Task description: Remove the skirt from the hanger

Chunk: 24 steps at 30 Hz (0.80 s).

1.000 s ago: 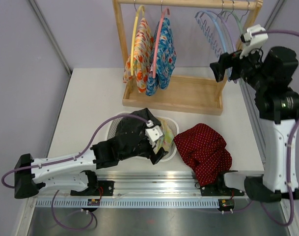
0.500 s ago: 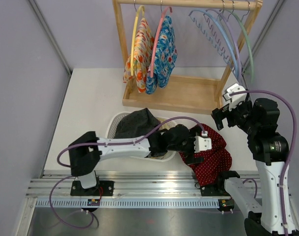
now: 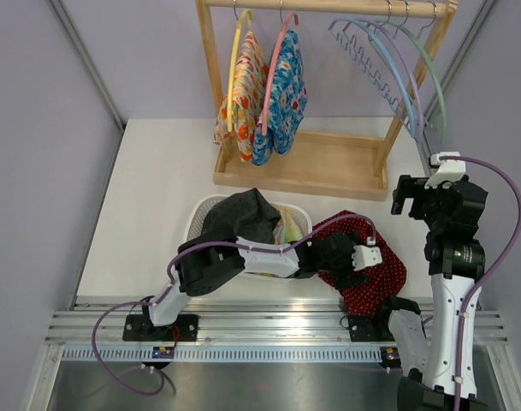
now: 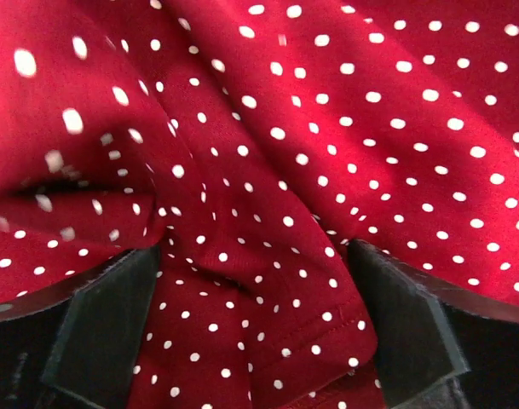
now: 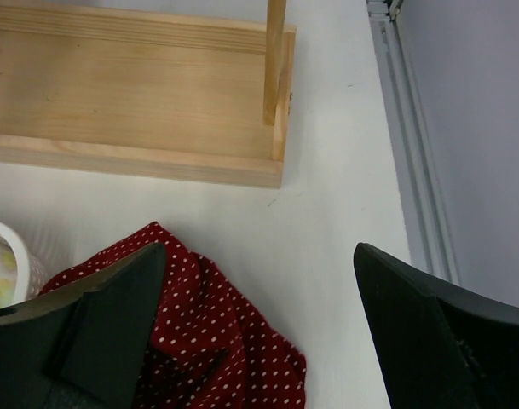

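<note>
A dark red skirt with white dots lies crumpled on the table, off any hanger. My left gripper is pressed down into it, and in the left wrist view a fold of the red skirt bulges between the open fingers. My right gripper hangs open above the table's right side, holding nothing; in its wrist view the red skirt lies below its left finger. An orange floral skirt and a blue floral skirt hang on a yellow and a pink hanger.
The wooden rack stands at the back, with three bare hangers on its right end. A white basket holding a black garment sits left of the red skirt. The table's right rail runs beside my right gripper.
My left arm has swung right from the basket onto the red skirt. My right arm has dropped away from the bare hangers and come nearer, over the table's right side.
</note>
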{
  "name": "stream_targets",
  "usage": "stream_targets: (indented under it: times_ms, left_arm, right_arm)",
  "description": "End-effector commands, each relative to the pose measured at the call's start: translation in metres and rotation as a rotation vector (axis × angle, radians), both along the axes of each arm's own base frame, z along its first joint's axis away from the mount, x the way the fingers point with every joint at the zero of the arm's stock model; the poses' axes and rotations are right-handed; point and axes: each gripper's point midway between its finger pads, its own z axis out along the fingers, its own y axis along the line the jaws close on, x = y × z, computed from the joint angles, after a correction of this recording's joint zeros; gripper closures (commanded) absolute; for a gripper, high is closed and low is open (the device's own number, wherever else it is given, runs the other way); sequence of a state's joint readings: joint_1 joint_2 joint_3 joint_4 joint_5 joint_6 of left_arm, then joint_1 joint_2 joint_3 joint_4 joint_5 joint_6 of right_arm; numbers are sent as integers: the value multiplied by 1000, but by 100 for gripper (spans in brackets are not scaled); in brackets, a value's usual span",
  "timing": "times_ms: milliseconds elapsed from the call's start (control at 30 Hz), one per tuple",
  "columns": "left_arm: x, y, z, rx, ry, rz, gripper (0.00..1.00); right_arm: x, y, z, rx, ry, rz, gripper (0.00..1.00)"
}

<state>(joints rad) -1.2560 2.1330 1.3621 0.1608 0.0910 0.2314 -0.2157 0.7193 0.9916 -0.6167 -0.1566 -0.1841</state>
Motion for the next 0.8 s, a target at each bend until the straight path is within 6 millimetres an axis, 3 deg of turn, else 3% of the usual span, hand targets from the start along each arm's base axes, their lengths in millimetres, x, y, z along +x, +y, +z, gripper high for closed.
stream_targets:
  times_ms: [0, 133, 167, 200, 233, 267, 300, 367, 400, 467, 500, 533, 600, 633, 700, 733, 767]
  left_arm:
    - [27, -9, -14, -6, -41, 145, 11]
    - [27, -4, -33, 21, -32, 162, 39]
    - [28, -6, -26, -3, -31, 166, 49]
    - [27, -5, -24, -12, -32, 169, 69]
    - [26, -1, -22, -19, -37, 171, 77]
    - [27, -4, -2, -69, -48, 171, 85]
    - [27, -4, 9, -93, -57, 171, 100]
    - [28, -1, 30, -131, -80, 170, 100]
    - [28, -2, 60, -183, -96, 169, 100]
    - [28, 4, 86, -223, -114, 169, 100]
    - [27, 8, 115, -270, -131, 174, 100]
    - [27, 13, 131, -296, -140, 182, 100]
    - [26, 24, 150, -314, -151, 196, 100]
    - [26, 34, 180, -360, -167, 214, 100]
    - [23, 48, 198, -367, -181, 226, 100]
    - [22, 58, 223, -410, -196, 240, 100]
    - [20, 66, 233, -422, -205, 248, 100]
  right_arm:
    - [8, 8, 11, 86, -82, 18, 1]
    - [9, 13, -4, 123, -66, 49, 1]
    - [9, 12, -6, 128, -65, 47, 1]
    - [9, 12, -7, 130, -67, 49, 1]
    - [9, 11, -13, 135, -56, 47, 1]
    - [8, 10, -12, 132, -60, 43, 1]
    - [8, 9, -13, 130, -62, 37, 1]
    - [8, 6, -14, 129, -58, 25, 1]
    - [7, 5, -14, 127, -61, 18, 1]
    - [7, 1, -15, 124, -61, 1, 0]
    - [7, -1, -14, 120, -65, -12, 1]
    - [7, -3, -14, 119, -65, -20, 0]
    - [7, -4, -13, 116, -69, -28, 0]
    - [7, -6, -12, 115, -72, -35, 1]
    - [6, -7, -13, 116, -73, -40, 0]
    - [6, -7, -13, 117, -71, -41, 0]
    - [6, -8, -13, 117, -71, -43, 0]
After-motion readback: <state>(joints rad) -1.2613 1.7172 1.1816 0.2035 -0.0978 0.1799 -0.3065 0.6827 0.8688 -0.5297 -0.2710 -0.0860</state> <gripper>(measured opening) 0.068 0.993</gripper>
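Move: The red dotted skirt lies right under the left hand, its folds already between the open fingers, its middle about 1 cm to the left and 2 cm lower. The white basket's middle is some 30 cm to the left and 6 cm farther out, with the dark skirt in it about 33 cm left and 11 cm out. From the right hand, the red skirt lies roughly 10 cm back, 7 cm left and 28 cm below. The left hand noses a couple of centimetres forward and to the right, low in the red skirt, while its wide-open fingers shut and pinch a bunch of cloth near the middle, then lifts it about 15 cm, gathering speed, while drifting some 6 cm back to the left, the basket's side, and turning some 20 degrees. Meanwhile the right hand, empty and open, sinks about 3 cm at its place beyond the skirt and rolls slightly, left side up. ##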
